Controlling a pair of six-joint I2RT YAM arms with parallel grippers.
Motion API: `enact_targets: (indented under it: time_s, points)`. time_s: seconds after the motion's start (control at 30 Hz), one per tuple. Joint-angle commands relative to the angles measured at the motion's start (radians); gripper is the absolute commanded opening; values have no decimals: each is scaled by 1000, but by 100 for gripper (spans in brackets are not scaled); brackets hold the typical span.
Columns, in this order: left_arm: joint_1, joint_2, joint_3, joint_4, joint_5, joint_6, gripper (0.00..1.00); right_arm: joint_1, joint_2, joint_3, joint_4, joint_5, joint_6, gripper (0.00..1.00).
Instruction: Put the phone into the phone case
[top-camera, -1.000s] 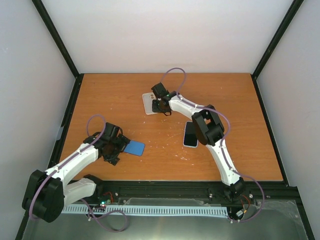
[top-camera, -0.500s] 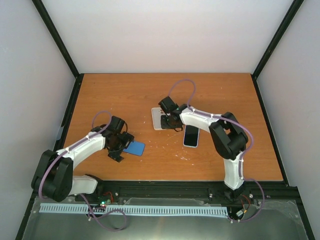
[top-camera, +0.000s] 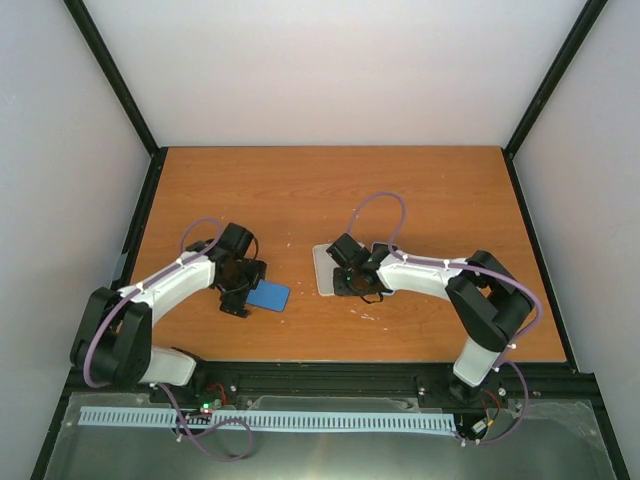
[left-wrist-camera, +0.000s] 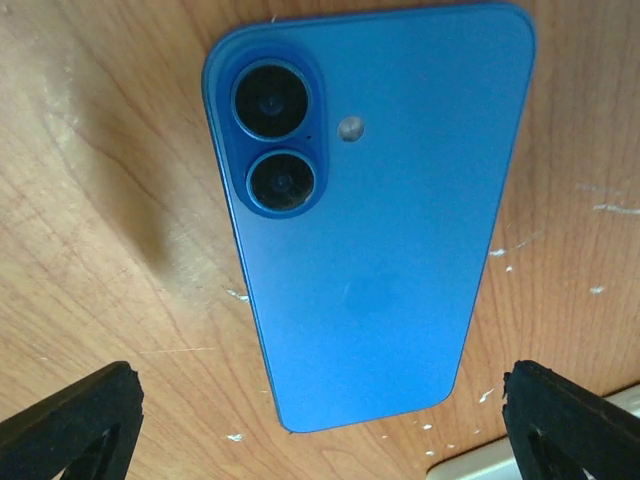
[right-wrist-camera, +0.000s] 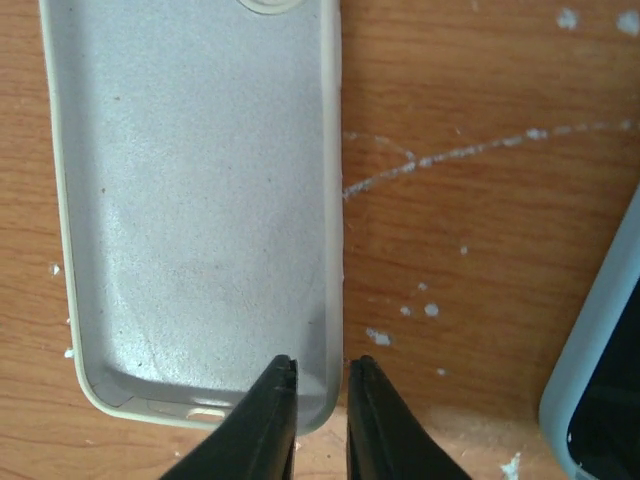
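Observation:
A phone (left-wrist-camera: 370, 230) lies face down on the wooden table, showing a blue back with two camera lenses; it also shows in the top view (top-camera: 270, 296). My left gripper (left-wrist-camera: 320, 440) hangs over its lower end, open, with the fingertips (left-wrist-camera: 70, 425) wide of both its sides. In the top view this gripper (top-camera: 247, 290) is just left of it. An empty pale whitish phone case (right-wrist-camera: 190, 200) lies open side up near the table's middle (top-camera: 327, 270). My right gripper (right-wrist-camera: 320, 385) is opening around the case's right wall near a corner, one finger inside and one outside.
A second phone (right-wrist-camera: 592, 350), dark-screened with a pale blue-grey rim, lies just right of the case and is mostly under my right arm in the top view. White specks dot the wood. Black frame rails (top-camera: 150, 200) and white walls edge the table.
My right gripper has pulled the pale case from the far middle toward the front, next to the second phone. My left gripper has shifted slightly over the blue-backed phone.

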Motion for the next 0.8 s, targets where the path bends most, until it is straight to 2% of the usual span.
enact_targets:
  time_s: [0.0,0.2,0.43,0.6,0.77]
  points:
    - [4,47,64,-57,-31,-80,98,21,-38,-34,56,25,40,19]
    - [4,105,96,-74,-67,-102,97,21,-113,-68,64,35,44,40]
    - [3,181,106,-51,-43,-92,96,21,-211,-85,43,79,42,56]
    - [3,228,131,-41,-60,-76,97,22,-260,-93,23,118,38,61]
    - [2,293,163,-27,-44,-56,98,25,-284,-98,16,154,30,62]
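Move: The blue phone lies almost under the open left gripper: its middle is about 3 cm below, 2 cm to the right and 1 cm ahead. The phone case is some 22 cm to the right of this gripper and 7 cm ahead. From the right gripper, at the case's near right rim, the case's middle is about 5 cm ahead and 4 cm left, the dark phone about 5 cm ahead and 10 cm right, and the blue phone some 24 cm left and 2 cm back. Lower the left gripper about 3 cm over the blue phone, easing some 1.5 cm forward as its fingers straighten towards vertical; keep them wide open, one beside each long edge. Meanwhile spread the right fingers off the case rim from barely parted to more than half open, then lift that gripper about 6.5 cm clear, tilting its fingertips forward roughly 10 degrees. ##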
